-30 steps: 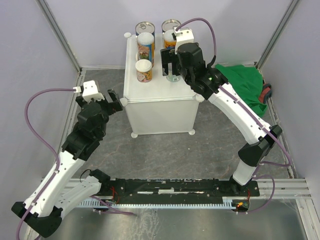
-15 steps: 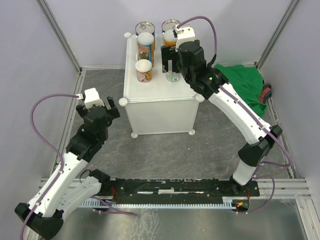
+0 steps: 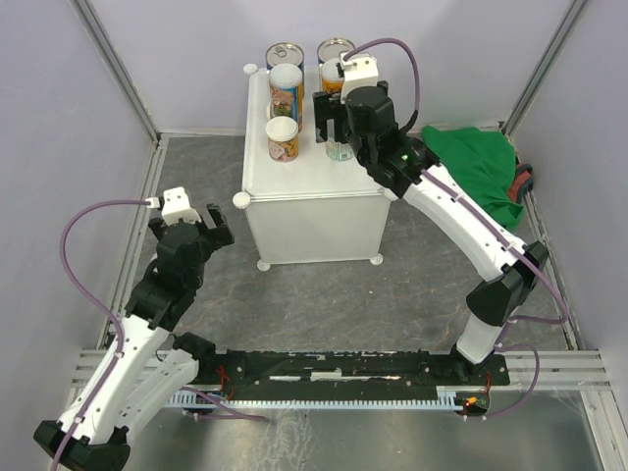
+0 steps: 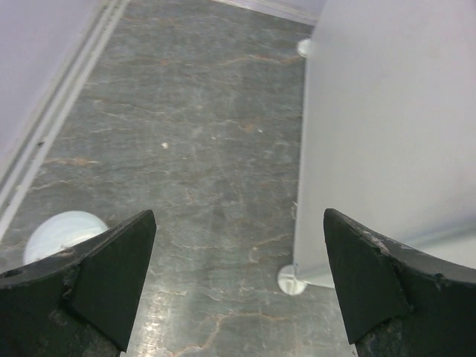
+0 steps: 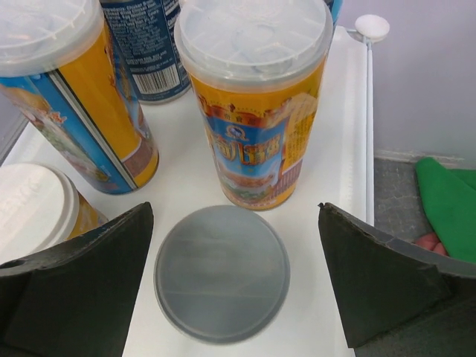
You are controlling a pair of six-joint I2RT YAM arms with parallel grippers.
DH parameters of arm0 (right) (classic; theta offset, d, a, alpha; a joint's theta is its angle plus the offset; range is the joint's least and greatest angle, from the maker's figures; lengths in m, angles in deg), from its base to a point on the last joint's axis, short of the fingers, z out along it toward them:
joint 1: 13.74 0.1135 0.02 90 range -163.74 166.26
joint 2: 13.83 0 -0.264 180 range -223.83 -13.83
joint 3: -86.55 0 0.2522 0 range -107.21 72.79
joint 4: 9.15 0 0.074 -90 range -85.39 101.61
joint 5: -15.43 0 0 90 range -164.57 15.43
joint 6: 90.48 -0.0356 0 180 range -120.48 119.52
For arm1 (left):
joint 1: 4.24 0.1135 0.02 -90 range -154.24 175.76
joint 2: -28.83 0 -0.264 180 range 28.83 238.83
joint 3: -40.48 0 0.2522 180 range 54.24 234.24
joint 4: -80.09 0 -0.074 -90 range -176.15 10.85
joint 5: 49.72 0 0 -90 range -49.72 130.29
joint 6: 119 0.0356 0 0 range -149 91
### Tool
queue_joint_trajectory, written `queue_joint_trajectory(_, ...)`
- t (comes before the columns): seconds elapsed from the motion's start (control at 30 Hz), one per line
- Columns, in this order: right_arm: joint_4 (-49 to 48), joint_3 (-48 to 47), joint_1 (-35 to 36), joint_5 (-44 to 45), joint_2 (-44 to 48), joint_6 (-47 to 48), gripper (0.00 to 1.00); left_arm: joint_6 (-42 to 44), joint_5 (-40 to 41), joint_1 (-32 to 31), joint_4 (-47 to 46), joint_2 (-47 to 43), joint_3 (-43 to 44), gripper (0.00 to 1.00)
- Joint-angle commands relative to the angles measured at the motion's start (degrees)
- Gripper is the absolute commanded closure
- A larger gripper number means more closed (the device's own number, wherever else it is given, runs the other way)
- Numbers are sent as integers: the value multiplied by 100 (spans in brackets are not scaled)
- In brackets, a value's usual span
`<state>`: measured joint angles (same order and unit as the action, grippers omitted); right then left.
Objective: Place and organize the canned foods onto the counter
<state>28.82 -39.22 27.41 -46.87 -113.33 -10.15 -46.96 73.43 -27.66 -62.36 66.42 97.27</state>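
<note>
Several canned foods stand on the counter (image 3: 314,186): two blue ones with silver tops (image 3: 285,53) (image 3: 336,48) at the back, a tall white-lidded one (image 3: 286,84) and a shorter one (image 3: 283,138). My right gripper (image 3: 333,116) hangs open over the counter's right side. In its wrist view a grey-lidded can (image 5: 222,272) stands upright below and between the wide-apart fingers of the right gripper (image 5: 234,223), untouched, with a yellow can (image 5: 253,111) just behind. My left gripper (image 3: 218,226) is open and empty over the floor, left of the counter. A pale round lid (image 4: 59,232) peeks out by its left finger.
A green cloth (image 3: 476,167) lies on the grey floor right of the counter. The counter's side wall (image 4: 387,134) and a round foot (image 4: 291,280) are close on the left gripper's right. Booth walls enclose the space, with a rail (image 3: 128,221) on the left.
My left arm has lowered beside the counter's front left corner. The right gripper has shifted slightly over the counter and stays open.
</note>
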Motion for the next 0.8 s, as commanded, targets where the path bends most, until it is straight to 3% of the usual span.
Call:
queue_joint_trajectory(0.0, -758, -70, 17, 109, -193, 121, 1, 64, -878, 30, -341, -273, -46, 1)
queue_joint_trajectory(0.3, -1911, -475, -75, 630, -1173, 274, 1, 156, -1278, 22, -192, -771, -352, 1)
queue_joint_trajectory(0.77, -1614, -1580, -311, 485, -2402, -441, 1, 363, -781, 27, 130, -670, -322, 1)
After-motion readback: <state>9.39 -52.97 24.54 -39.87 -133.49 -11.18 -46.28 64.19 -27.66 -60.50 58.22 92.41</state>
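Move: The white jar stands on the box top within the right hand's open fingers, roughly 1 cm to the left of the hand point, neither ahead nor back, its middle some 6 cm below. The tall orange can is about 10 cm ahead and 2 left, its middle 3 cm lower than the hand. The small orange jar is around 13 cm to the left, level, about 6 below. From the left hand the white jar lies roughly 16 cm ahead, 28 right and 9 above. Seeming to push the white jar along with the inner part of the open hand, the right hand drives forward about 10 cm, drifting slightly left early on, until its spread fingers straddle the upper part of the tall orange can. The fingers stay wide open, tipping up and swinging clockwise by some 10 degrees each. The empty left hand eases back, right and down a couple of centimetres, turning clockwise. ##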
